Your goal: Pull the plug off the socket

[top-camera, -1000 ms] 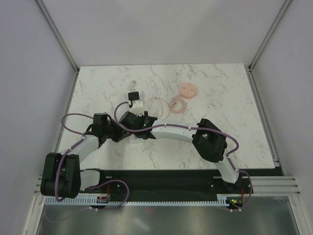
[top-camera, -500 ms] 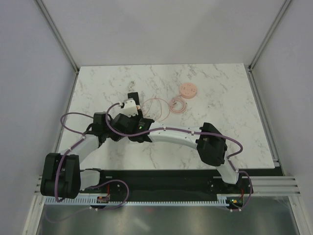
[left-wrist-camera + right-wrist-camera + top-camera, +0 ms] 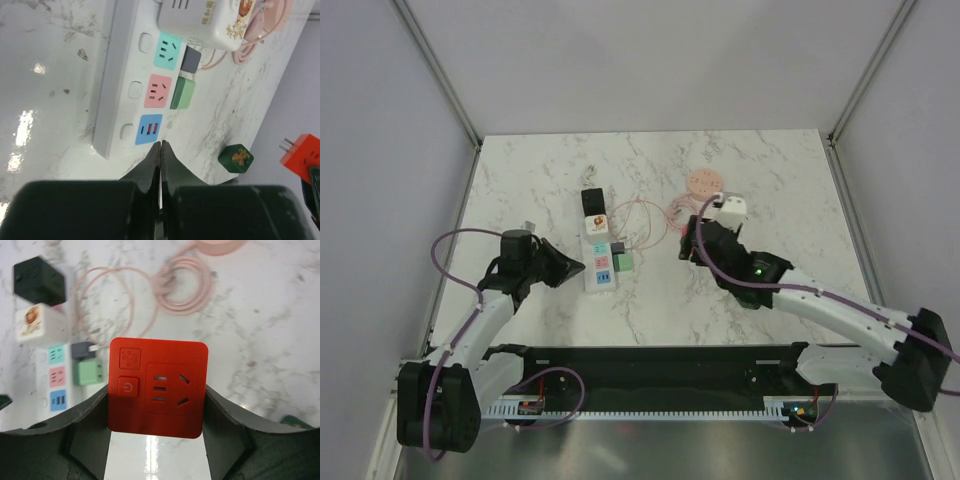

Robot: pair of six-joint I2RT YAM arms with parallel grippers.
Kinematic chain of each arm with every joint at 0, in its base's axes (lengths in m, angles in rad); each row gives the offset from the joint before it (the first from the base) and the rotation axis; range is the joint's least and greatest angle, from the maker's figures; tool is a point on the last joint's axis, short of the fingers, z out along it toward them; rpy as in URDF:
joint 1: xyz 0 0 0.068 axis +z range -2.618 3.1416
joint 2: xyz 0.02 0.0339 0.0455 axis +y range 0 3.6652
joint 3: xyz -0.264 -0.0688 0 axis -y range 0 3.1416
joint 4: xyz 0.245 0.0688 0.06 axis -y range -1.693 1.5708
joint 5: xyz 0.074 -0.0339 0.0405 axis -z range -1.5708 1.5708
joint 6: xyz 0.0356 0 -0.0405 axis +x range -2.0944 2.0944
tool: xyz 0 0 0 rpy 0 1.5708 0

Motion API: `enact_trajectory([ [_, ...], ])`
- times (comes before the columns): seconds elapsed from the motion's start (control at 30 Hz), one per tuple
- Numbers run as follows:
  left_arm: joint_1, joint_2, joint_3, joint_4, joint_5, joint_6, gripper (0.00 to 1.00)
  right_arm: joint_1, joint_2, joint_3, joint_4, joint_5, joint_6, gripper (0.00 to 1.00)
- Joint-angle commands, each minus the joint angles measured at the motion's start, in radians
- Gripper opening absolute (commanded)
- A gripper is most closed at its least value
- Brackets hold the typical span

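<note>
The socket (image 3: 599,250) is a long white strip lying on the marble, also seen in the left wrist view (image 3: 127,85) and the right wrist view (image 3: 56,377). The plug (image 3: 158,387), a red cube with a power button and an outlet face, is clamped between my right gripper's fingers (image 3: 222,415). My right gripper (image 3: 688,242) holds it in the air to the right of the strip, apart from it. The plug's prongs show bare at the edge of the left wrist view (image 3: 301,150). My left gripper (image 3: 160,145) is shut and empty, its tip just off the strip's near end.
A black cube (image 3: 591,199), a white adapter (image 3: 595,222), a green plug (image 3: 623,262) and a grey USB plug (image 3: 82,350) sit in or against the strip. A pink disc (image 3: 704,183) with a coiled pink cable (image 3: 682,213) lies behind. A small dark green cube (image 3: 236,158) rests on the table.
My right arm has swung from over the strip to the right, carrying the red plug away from it. The left arm has risen a little, and the strip now lies uncovered.
</note>
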Motion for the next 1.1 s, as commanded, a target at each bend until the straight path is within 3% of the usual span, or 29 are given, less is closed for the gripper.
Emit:
enact_trajectory([
  [0.0,-0.011,-0.007,0.042,0.005,0.085,0.029,0.02,-0.164,-0.215,-0.181,0.05,-0.085,0.031,0.0],
  [0.13,-0.026,0.03,0.088,0.008,0.159,0.055,0.02,-0.41,-0.454,-0.315,0.041,-0.243,-0.003,0.0],
  [0.33,-0.057,0.031,0.102,0.009,0.184,0.065,0.02,-0.739,-0.47,-0.415,0.05,-0.479,-0.074,0.0],
  [0.5,-0.071,0.039,0.094,0.008,0.179,0.098,0.02,-0.959,-0.466,-0.534,0.186,-0.685,-0.088,0.0],
  [0.8,-0.071,0.0,0.083,0.009,0.153,0.106,0.02,-1.105,-0.508,-0.664,0.222,-0.779,-0.038,0.01],
  [0.83,-0.071,0.008,0.094,0.009,0.156,0.108,0.02,-1.109,-0.513,-0.668,0.222,-0.777,-0.039,0.07],
  [0.97,-0.071,0.037,0.105,0.009,0.172,0.111,0.02,-1.116,-0.526,-0.691,0.221,-0.788,-0.035,0.14],
  [1.07,-0.069,0.045,0.109,0.005,0.158,0.126,0.02,-1.118,-0.528,-0.693,0.215,-0.791,-0.037,0.28],
])
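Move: The right hand, holding the red plug, is bound for the table spot beside the green cube: some 24 cm to its right, 2 cm back and 17 cm below. The green cube lies about 20 cm right and 5 cm back, the pink cable coil 21 cm straight ahead, and the power strip's middle 24 cm left and 8 cm ahead, all well below. From the left hand that spot is roughly 50 cm to the right, level with it and 7 cm lower. Keep the red plug gripped and sweep the right gripper fast to the right, away from the power strip, about 24 cm. From partway across, sink some 13 cm towards the spot by the green cube, turning the wrist clockwise, rolling its left side up and tipping it down. Ease the shut left gripper 4 cm right and a little up over the strip's near end. ##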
